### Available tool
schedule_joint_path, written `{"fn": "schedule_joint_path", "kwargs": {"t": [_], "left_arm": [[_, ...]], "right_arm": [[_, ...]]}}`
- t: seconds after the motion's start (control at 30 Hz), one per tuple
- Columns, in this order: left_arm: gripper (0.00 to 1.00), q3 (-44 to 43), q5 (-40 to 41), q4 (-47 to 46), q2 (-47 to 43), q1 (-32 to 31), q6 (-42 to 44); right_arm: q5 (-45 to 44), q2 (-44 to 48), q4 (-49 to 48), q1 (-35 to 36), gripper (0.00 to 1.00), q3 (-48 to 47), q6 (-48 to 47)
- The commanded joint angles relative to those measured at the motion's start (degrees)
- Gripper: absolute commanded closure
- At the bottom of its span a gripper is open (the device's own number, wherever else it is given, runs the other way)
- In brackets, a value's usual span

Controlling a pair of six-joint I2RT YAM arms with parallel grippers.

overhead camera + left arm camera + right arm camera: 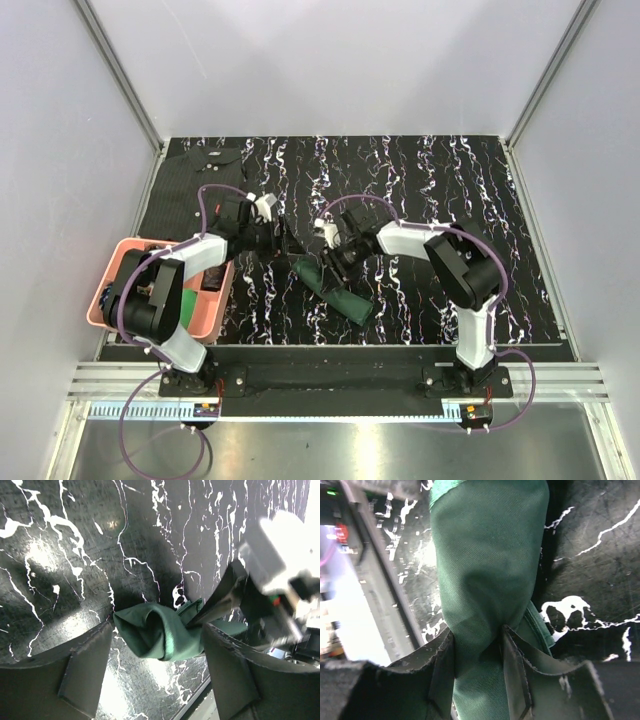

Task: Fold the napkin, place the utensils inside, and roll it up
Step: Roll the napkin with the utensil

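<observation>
The napkin (345,298) lies as a slim dark green roll, slanting from the table's middle toward the near edge. My right gripper (335,258) is shut on the roll near its far end; in the right wrist view both pads pinch the cloth (490,555) at the gripper (477,645). My left gripper (288,240) stands open just left of that same end. In the left wrist view the roll's twisted end (160,635) sits ahead of the open gripper (157,665), with its fingers apart on either side. The utensils are hidden.
A pink basket (120,262) holding dark and green items sits at the table's left edge, beside the left arm. A dark pinstriped shirt (205,160) lies at the back left corner. The table is black marbled, with white walls all round.
</observation>
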State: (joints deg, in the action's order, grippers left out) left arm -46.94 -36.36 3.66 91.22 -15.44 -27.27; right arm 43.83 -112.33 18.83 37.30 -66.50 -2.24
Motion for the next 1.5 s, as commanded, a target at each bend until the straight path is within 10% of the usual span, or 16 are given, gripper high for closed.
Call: {"fn": "schedule_joint_path", "kwargs": {"t": [0.0, 0.53, 0.87, 1.23, 1.47], "left_arm": [[0.27, 2.0, -2.9, -6.4, -1.4, 0.0, 0.7], [0.39, 1.4, -6.4, -11.6, 4.1, -4.2, 0.1], [0.94, -0.2, -5.3, -11.1, 7.0, -4.3, -1.4], [1.0, -6.8, -4.1, -0.9, 10.9, -4.0, -3.4], [1.0, -10.1, -5.7, 0.5, 14.9, -2.9, -5.0]], "right_arm": [[9.5, -3.2, 1.6, -2.8, 0.56, -2.2, 0.7], [24.2, -12.0, 1.6, -8.3, 0.56, -6.2, 1.5], [17.5, -8.3, 2.0, -8.5, 0.29, -6.4, 4.3], [-11.4, 11.2, 2.4, -6.1, 0.16, -5.0, 5.7], [-47.0, 17.1, -0.5, 11.5, 0.17, 0.0, -1.7]]}}
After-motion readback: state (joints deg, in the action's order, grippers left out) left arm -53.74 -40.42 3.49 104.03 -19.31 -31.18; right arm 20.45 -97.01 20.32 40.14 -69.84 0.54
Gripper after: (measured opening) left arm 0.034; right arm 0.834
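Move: The rolled napkin's far-left end lies about 5 cm to the right of my left hand, 3 cm back and 4 cm below its open fingers. From that hand the pink bin stands some 27 cm left and 7 cm back, and the dark shirt about 19 cm left and 15 cm ahead. My right hand is already down on the roll with half-open fingers astride it, the roll's middle about 2 cm back and 1 cm below. While my right hand stays down on the roll, tipping some 25 degrees so its fingers lie flatter, I bring my left hand about 4 cm right and 3 cm down onto the roll's far-left end, easing back 2 cm and then forward again, and pinch it shut. Then I open my right fingers, come off the roll and lift about 9 cm, going forward as well. ##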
